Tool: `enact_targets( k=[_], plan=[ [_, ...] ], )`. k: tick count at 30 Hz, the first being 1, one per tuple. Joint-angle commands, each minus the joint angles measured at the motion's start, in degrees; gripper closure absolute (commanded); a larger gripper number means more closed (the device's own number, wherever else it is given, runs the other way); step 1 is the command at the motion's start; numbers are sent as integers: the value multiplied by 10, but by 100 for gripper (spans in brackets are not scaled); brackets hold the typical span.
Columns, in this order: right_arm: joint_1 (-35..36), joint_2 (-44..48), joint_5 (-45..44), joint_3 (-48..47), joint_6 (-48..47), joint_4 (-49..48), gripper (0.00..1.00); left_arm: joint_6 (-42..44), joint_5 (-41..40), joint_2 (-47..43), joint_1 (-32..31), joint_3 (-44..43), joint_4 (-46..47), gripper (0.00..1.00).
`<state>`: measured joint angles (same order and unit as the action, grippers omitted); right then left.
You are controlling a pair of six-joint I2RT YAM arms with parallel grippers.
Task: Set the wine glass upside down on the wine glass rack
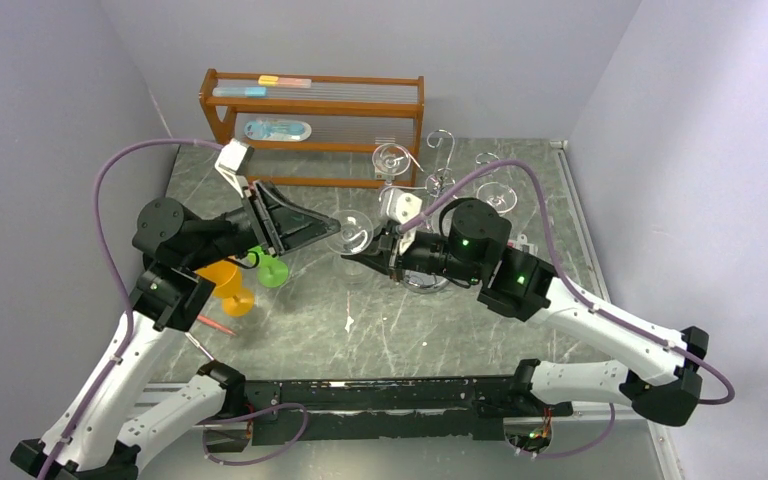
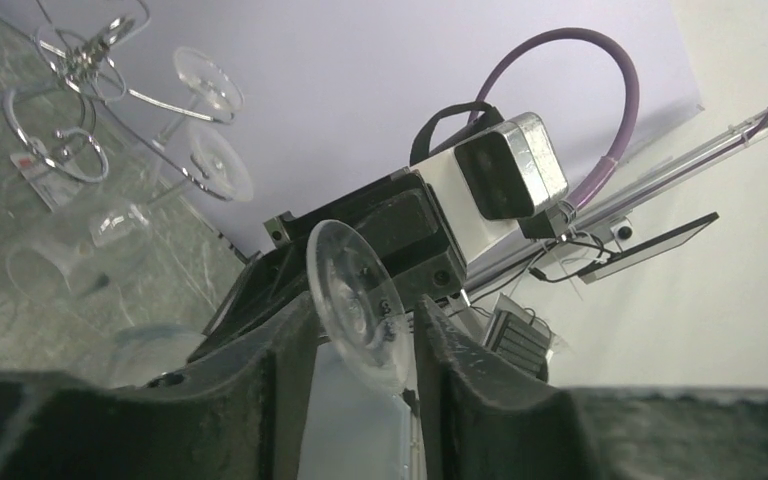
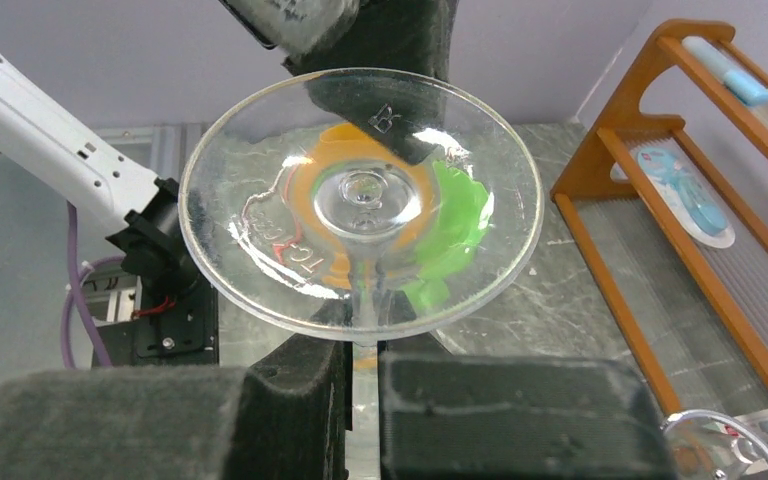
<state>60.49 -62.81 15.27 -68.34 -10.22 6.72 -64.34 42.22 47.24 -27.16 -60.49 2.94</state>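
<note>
A clear wine glass (image 1: 356, 232) hangs in mid-air between my two grippers, above the middle of the table. My right gripper (image 1: 362, 257) is shut on its stem (image 3: 364, 300), and the round foot (image 3: 250, 215) faces the right wrist camera. In the left wrist view that foot (image 2: 352, 295) stands between my left gripper's (image 2: 360, 315) fingers (image 2: 450, 370), which sit close on either side with a thin gap showing. The chrome wine glass rack (image 1: 440, 178) stands behind the right arm, with two clear glasses (image 1: 392, 158) hanging on it; its base is hidden.
A brown wooden shelf unit (image 1: 310, 115) stands at the back. An orange plastic glass (image 1: 228, 285) and a green one (image 1: 272, 268) lie under the left arm, with a thin red stick (image 1: 215, 325) nearby. The rack's curled arms (image 2: 80, 60) show at the left wrist view's top left.
</note>
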Motion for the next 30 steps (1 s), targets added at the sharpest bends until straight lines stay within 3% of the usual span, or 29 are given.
enact_targets(
  k=[1, 6, 11, 13, 17, 20, 24, 30],
  plan=[
    [1, -16, 0, -10, -22, -31, 100, 3, 43, 3, 2, -20, -56, 60],
    [1, -20, 10, -5, -37, -42, 100, -78, 71, -3, 2, 27, 14, 82],
    [0, -26, 1, -5, -39, -44, 100, -93, 79, -11, 2, 49, -2, 94],
    [0, -28, -2, -5, -28, -43, 99, -83, 75, -11, 2, 39, -11, 95],
    [0, -8, -1, 16, -6, -58, 66, -58, 51, -9, 2, 9, -40, 95],
    [0, 10, 12, 25, 11, -61, 53, -58, 30, -10, 2, 5, -38, 95],
    [0, 25, 25, 25, 34, -49, 43, -72, 2, -11, 2, 7, -21, 95],
    [1, 54, 44, 20, 76, -21, 33, -37, -55, -14, 2, -14, -95, 95]
  ],
)
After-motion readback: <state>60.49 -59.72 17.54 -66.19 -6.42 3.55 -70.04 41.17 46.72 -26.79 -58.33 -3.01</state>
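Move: The foot of the upside-down wine glass sits just off the left fingertips, about 2 cm right, 1 cm back and 1 cm below. From the left hand, the rack's centre is some 10 cm ahead, 16 cm right and 10 cm down; the nearest hung glass is roughly 13 cm ahead, 8 cm right and 10 cm down. The right fingers hold the stem, its foot about 5 cm above them, 1 cm ahead and 1 cm left. Left hand lowers about 3 cm and pinches the foot's rim; right then opens off the stem, backing up and away. ##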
